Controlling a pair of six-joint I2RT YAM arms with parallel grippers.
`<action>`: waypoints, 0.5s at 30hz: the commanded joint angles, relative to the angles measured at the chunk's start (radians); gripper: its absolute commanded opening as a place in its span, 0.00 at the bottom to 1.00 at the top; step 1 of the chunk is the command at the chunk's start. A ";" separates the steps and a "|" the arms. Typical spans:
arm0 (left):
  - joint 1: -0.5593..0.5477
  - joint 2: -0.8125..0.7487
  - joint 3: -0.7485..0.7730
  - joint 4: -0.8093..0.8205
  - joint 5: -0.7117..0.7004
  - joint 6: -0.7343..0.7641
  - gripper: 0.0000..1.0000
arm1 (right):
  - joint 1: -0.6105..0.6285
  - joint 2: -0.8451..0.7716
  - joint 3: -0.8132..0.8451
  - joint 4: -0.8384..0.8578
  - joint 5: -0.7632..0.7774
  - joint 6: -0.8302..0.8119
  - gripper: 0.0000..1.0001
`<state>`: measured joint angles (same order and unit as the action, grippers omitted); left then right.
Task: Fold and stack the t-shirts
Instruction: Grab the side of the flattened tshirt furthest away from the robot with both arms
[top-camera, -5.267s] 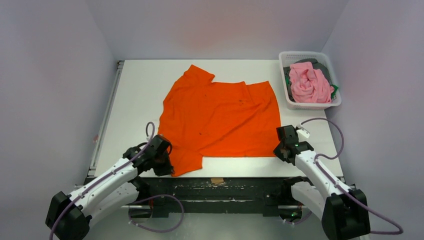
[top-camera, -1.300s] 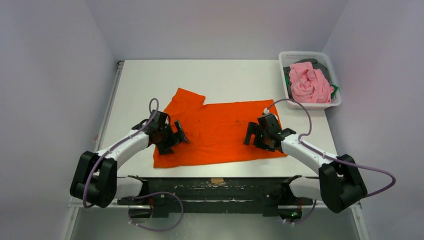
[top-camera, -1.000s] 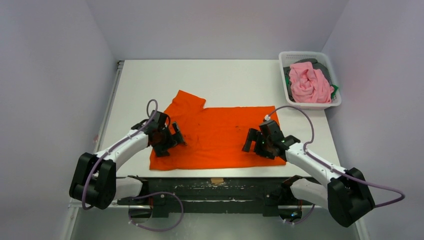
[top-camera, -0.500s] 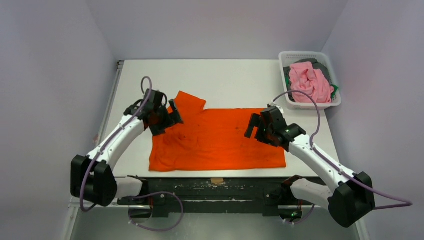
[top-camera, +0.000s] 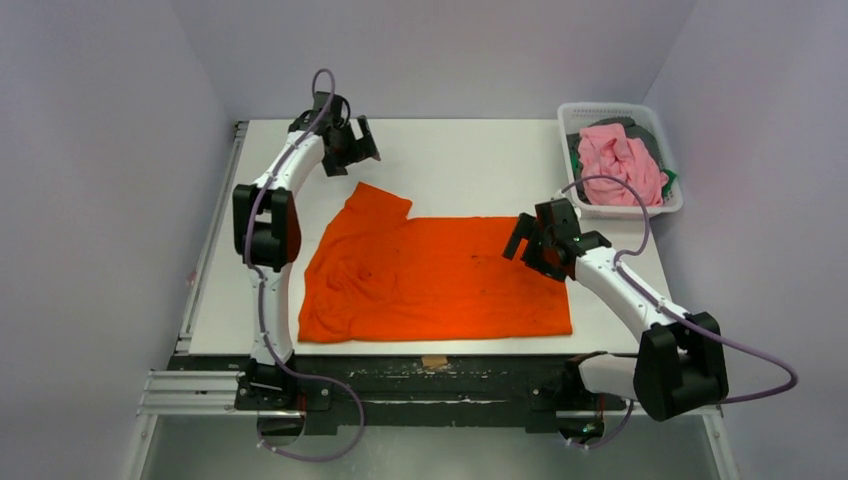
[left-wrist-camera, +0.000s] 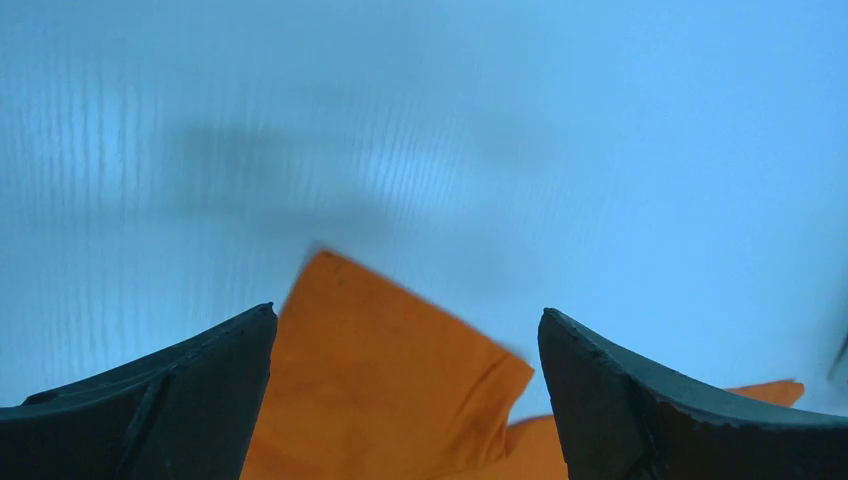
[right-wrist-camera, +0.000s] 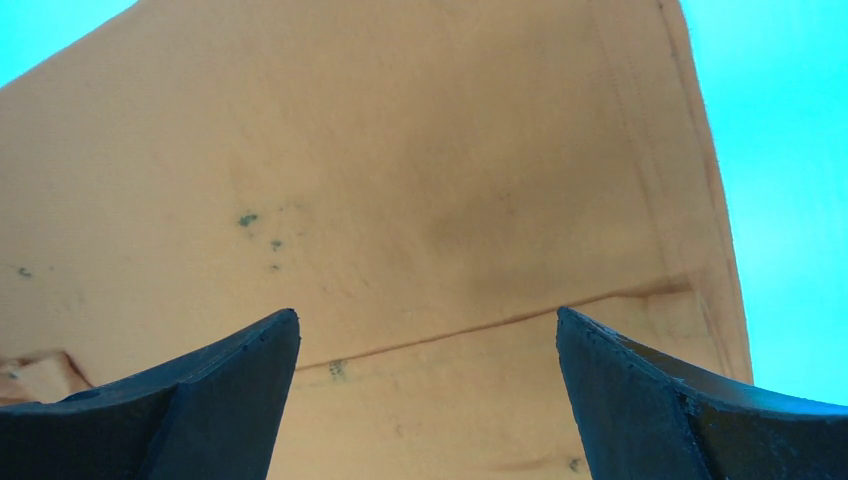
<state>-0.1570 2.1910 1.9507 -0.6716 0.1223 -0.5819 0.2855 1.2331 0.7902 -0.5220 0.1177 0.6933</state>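
Observation:
The bright orange t-shirt (top-camera: 430, 275) lies flat on the table, folded over into a wide band, with one sleeve (top-camera: 378, 203) sticking out at its far left. My left gripper (top-camera: 368, 145) is open and empty, raised past that sleeve near the table's far edge. In the left wrist view the sleeve (left-wrist-camera: 390, 390) shows below the open gripper (left-wrist-camera: 407, 313). My right gripper (top-camera: 520, 245) is open and empty just above the shirt's far right corner. The right wrist view shows orange cloth (right-wrist-camera: 400, 150) with a fold line between the spread jaws of the gripper (right-wrist-camera: 428, 311).
A white mesh basket (top-camera: 626, 209) stands at the table's far right. It holds a crumpled light pink t-shirt (top-camera: 618, 165) on top of darker ones (top-camera: 648, 135). The table (top-camera: 470, 160) has a metal rail (top-camera: 215, 230) along its left side.
The left gripper has moved from the shirt's left edge to the table's far left, past the sleeve. The right gripper has shifted slightly further away. The shirt lies still.

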 joint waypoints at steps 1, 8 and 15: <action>0.008 0.145 0.203 -0.045 0.049 0.078 1.00 | -0.008 0.038 0.052 0.037 -0.034 -0.038 0.97; 0.007 0.219 0.198 0.004 0.137 0.063 1.00 | -0.011 0.059 0.051 0.050 -0.052 -0.044 0.95; 0.003 0.242 0.146 -0.032 0.195 0.023 1.00 | -0.012 0.037 0.038 0.046 -0.055 -0.055 0.94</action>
<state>-0.1547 2.4256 2.1120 -0.6888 0.2584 -0.5404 0.2794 1.2957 0.8021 -0.4992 0.0750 0.6601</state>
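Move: The far end of the t-shirt's left sleeve lies about 9 cm below the left hand, some 3 cm back and 5 cm to its right. The middle of the shirt's straight far edge is about 10 cm back and 26 cm right of the left hand, also on the table. From the right hand, that sleeve end lies roughly 23 cm ahead, 29 cm left and 6 cm down. The left hand drops about 6.5 cm, fingers open, easing slightly forward and right over the far sleeve end. ##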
